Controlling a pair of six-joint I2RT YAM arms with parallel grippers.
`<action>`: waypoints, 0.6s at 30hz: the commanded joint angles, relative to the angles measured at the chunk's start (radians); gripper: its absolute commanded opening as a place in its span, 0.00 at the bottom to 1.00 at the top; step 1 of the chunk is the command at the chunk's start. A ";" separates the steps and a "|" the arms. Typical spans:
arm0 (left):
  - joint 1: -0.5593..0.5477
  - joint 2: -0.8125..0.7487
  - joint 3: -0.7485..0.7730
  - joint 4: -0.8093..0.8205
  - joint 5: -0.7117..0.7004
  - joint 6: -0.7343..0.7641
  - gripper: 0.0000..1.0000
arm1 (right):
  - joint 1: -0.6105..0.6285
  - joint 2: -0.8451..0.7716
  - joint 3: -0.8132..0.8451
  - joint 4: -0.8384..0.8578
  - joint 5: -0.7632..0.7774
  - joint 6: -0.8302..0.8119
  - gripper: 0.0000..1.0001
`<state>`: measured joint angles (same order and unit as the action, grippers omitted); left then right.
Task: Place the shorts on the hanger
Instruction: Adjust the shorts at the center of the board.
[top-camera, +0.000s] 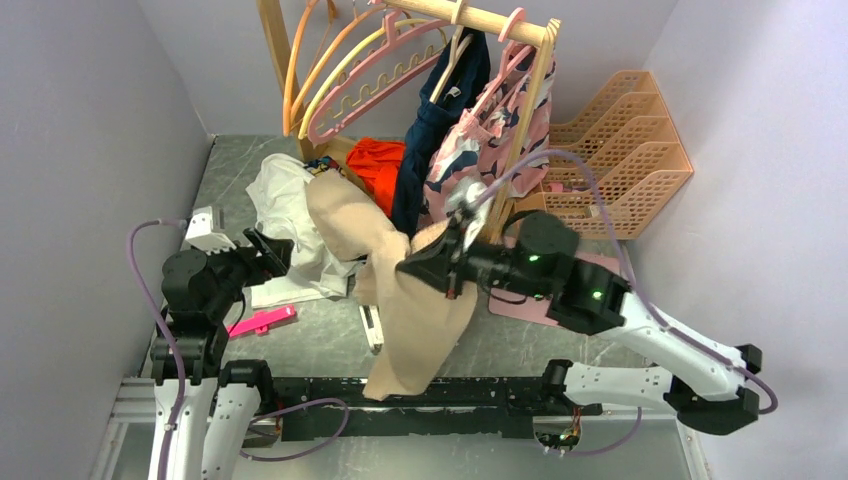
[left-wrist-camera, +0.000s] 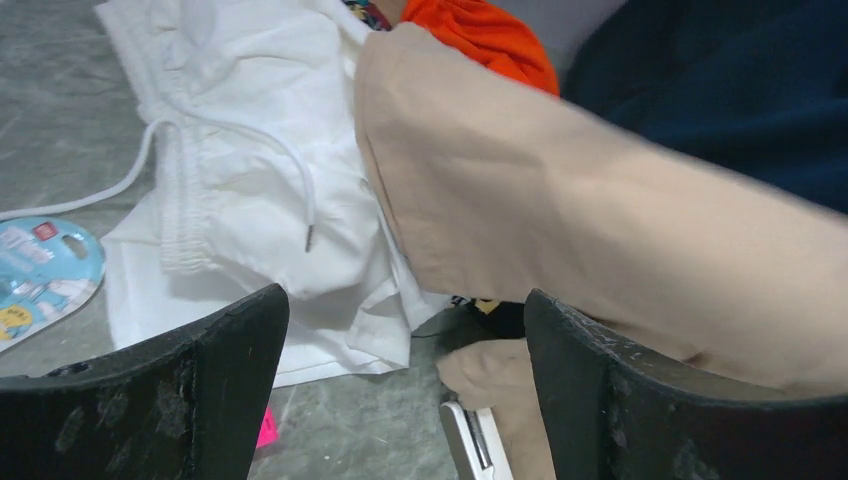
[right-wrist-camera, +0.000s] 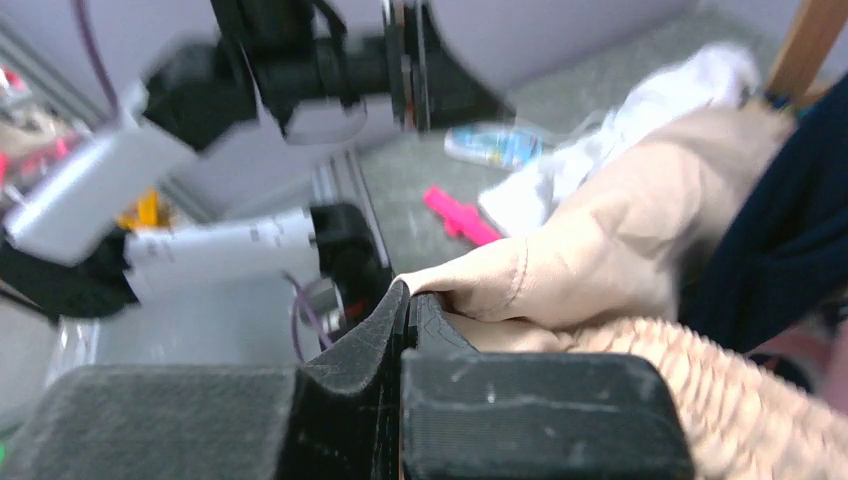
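The tan shorts (top-camera: 400, 290) hang lifted over the table middle, one end draped down toward the front rail. My right gripper (top-camera: 415, 262) is shut on their edge; the right wrist view shows the jaws (right-wrist-camera: 410, 300) pinching tan fabric (right-wrist-camera: 600, 240). The shorts also cross the left wrist view (left-wrist-camera: 600, 220). My left gripper (top-camera: 268, 250) is open and empty, left of the shorts, over a white garment (left-wrist-camera: 260, 150). The pink hanger (top-camera: 385, 70) hangs on the wooden rack at the back.
The wooden rack (top-camera: 520, 150) also holds orange and yellow hangers (top-camera: 310, 60), a navy garment (top-camera: 430, 130) and a patterned garment (top-camera: 490, 130). An orange cloth (top-camera: 378, 165), a pink clip (top-camera: 262, 321) and a white clip (top-camera: 371, 328) lie on the table. A peach organiser (top-camera: 615, 150) stands at the right.
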<state>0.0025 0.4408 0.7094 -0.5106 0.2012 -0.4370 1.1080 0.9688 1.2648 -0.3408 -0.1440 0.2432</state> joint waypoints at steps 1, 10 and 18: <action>-0.006 -0.016 0.036 -0.046 -0.155 -0.046 0.91 | 0.067 0.090 -0.188 -0.062 -0.016 -0.039 0.00; -0.006 0.011 0.021 -0.023 -0.140 -0.047 0.91 | 0.180 0.049 -0.410 -0.066 0.105 0.103 0.81; -0.006 0.051 0.006 0.007 -0.076 -0.033 0.91 | -0.143 0.015 -0.462 -0.140 0.332 0.326 0.85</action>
<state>0.0025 0.4782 0.7120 -0.5396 0.0845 -0.4767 1.1610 0.9970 0.8707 -0.4553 0.1127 0.4255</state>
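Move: Below the right hand, which holds the beige shorts up by the waistband, the landing spot at the centre of the board lies about 33 cm down, 5 cm back and 1 cm left. The white stapler is roughly 1 cm ahead and 5 cm left of this hand; the lower end of the navy trousers is some 12 cm ahead and 2 cm right, both about 30 cm below or more. From the left hand the landing spot lies about 15 cm back, 16 cm right and 19 cm down. Swinging the lifted waistband quickly down about 26 cm and some 6 cm back towards the near edge of the board, the right hand tips its fingers down by roughly 35 degrees and opens wide on the way, letting go of the shorts. Then it turns back, going forward about 7 cm and rising some 5 cm, fingers open. The empty, open left hand shifts about 2 cm left. ##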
